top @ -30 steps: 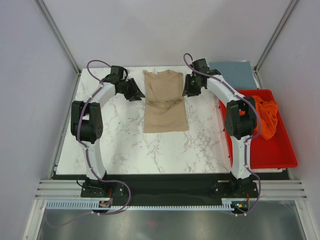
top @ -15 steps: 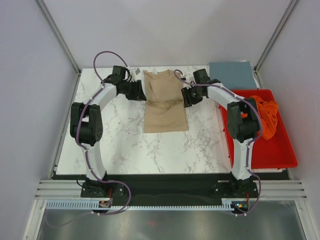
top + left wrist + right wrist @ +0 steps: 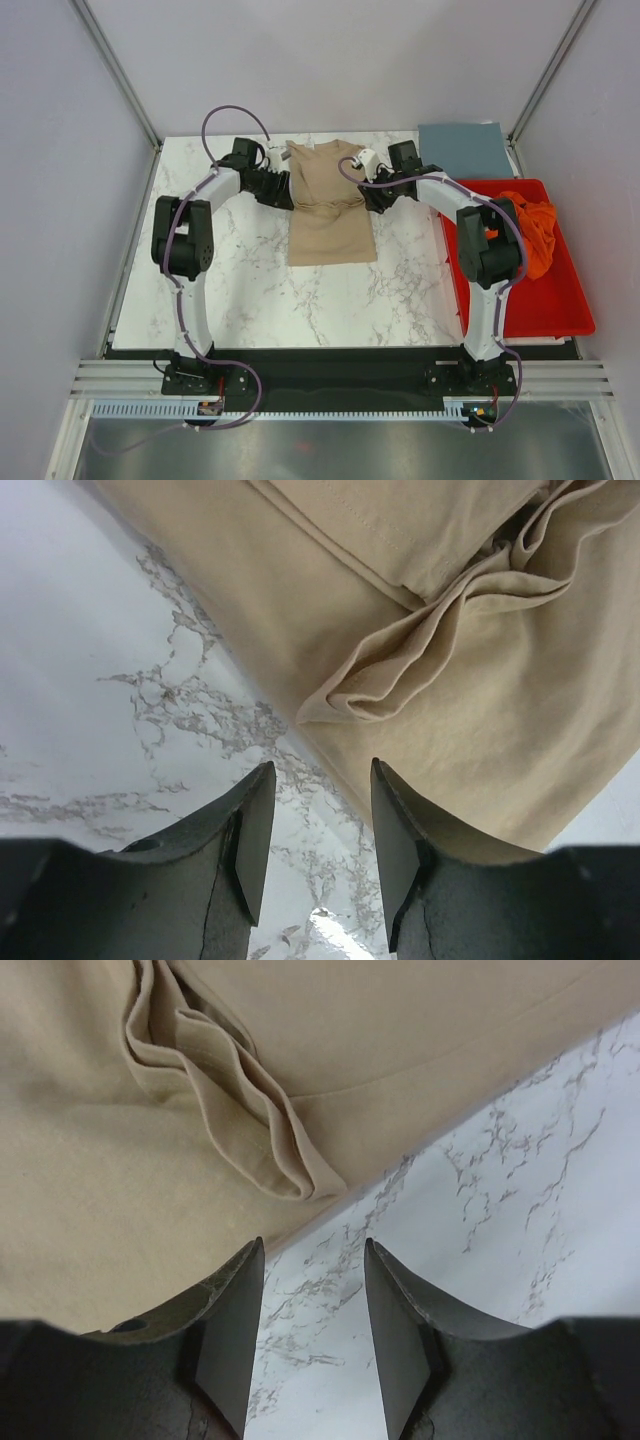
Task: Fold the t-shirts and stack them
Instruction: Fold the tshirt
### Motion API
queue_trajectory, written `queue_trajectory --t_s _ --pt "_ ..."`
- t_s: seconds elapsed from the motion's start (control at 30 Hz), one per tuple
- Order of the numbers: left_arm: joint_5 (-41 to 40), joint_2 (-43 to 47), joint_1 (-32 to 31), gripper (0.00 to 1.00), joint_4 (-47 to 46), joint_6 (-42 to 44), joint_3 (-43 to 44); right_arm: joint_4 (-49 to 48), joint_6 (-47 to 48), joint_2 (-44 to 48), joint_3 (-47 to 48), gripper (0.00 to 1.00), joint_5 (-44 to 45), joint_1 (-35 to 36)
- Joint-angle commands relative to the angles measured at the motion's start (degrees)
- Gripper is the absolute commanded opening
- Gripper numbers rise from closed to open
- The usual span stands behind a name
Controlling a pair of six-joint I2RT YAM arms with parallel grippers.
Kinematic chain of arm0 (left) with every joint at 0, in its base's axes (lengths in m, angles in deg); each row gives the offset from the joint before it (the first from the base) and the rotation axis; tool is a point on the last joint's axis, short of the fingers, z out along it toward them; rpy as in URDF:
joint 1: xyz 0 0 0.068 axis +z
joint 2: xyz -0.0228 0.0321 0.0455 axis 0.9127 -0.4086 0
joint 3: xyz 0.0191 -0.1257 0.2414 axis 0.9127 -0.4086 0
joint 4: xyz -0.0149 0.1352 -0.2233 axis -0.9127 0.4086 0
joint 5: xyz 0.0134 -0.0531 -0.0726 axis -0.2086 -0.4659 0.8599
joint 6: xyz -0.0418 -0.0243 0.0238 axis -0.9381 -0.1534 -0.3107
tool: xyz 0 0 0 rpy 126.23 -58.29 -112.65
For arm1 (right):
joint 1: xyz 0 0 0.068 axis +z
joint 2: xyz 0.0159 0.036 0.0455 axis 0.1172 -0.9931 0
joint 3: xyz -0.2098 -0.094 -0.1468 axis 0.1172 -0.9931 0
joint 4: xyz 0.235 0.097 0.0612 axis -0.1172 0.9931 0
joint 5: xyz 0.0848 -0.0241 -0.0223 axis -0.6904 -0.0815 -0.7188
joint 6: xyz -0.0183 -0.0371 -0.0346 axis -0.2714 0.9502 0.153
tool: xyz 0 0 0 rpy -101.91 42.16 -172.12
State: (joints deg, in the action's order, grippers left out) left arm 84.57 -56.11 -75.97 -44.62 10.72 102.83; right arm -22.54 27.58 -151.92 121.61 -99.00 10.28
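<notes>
A tan t-shirt (image 3: 330, 205) lies on the marble table, its sleeves folded in and a bunched fold across its middle (image 3: 430, 630) (image 3: 240, 1100). My left gripper (image 3: 288, 190) sits at the shirt's left edge, open, with only table between its jaws (image 3: 320, 780). At the shirt's right edge my right gripper (image 3: 372, 195) stands open too, nothing between its jaws (image 3: 313, 1255). A slate blue-grey t-shirt (image 3: 466, 148) lies folded flat at the back right. The orange t-shirt (image 3: 530, 232) is crumpled in the red tray (image 3: 545, 310).
The red tray stands along the table's right side, beside the right arm's elbow. Grey walls and metal frame posts (image 3: 118, 70) close in the table at the back and sides. Bare marble (image 3: 330, 300) lies in front of the tan shirt.
Both grippers have moved down beside the tan shirt's side edges at its middle fold and their jaws have widened. The shirts have not moved.
</notes>
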Motion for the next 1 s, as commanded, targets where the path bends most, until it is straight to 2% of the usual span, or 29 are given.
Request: queue_trajectory --t_s 0.0,0.63,0.83,0.93,0.97 --pt "3.62 -0.66 -0.20 0.51 -0.69 5.40 3.45 -3.76 4.57 0.62 2.08 0.52 -5.09 0.12" --pt "2.14 -3.91 -2.39 0.47 -0.61 8.57 7.14 -2.62 9.14 -3.43 6.91 0.48 -6.50 0.74" --pt "1.26 -4.35 -2.66 0.32 -0.61 8.30 8.02 -2.71 9.14 -4.57 8.93 0.44 -6.85 1.62" --pt "-0.14 -4.88 -2.57 0.17 -0.52 7.42 8.89 -2.62 8.97 -5.01 9.99 0.31 -6.94 1.79" --pt "-0.32 -5.05 -2.57 0.09 -0.52 7.16 8.98 -2.71 8.97 -5.10 10.34 0.24 -7.02 1.79"
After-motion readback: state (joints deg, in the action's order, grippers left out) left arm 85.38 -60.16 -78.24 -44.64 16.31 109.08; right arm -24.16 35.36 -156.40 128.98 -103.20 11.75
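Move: The near-left corner of the t-shirt's folded-over edge lies about 3 cm ahead of the left hand, 2 cm to its right and 1 cm lower. The near-right corner is roughly 4 cm ahead of the right hand, 2 cm to its left and 2 cm lower. From the left hand, the shirt's near end is centred some 16 cm back and 9 cm right. The blue board lies about 15 cm ahead and 22 cm right of the right hand. Both hands ease inward and forward, about 3 cm left and 4 cm right, closing their fingers at the fold's corners. ##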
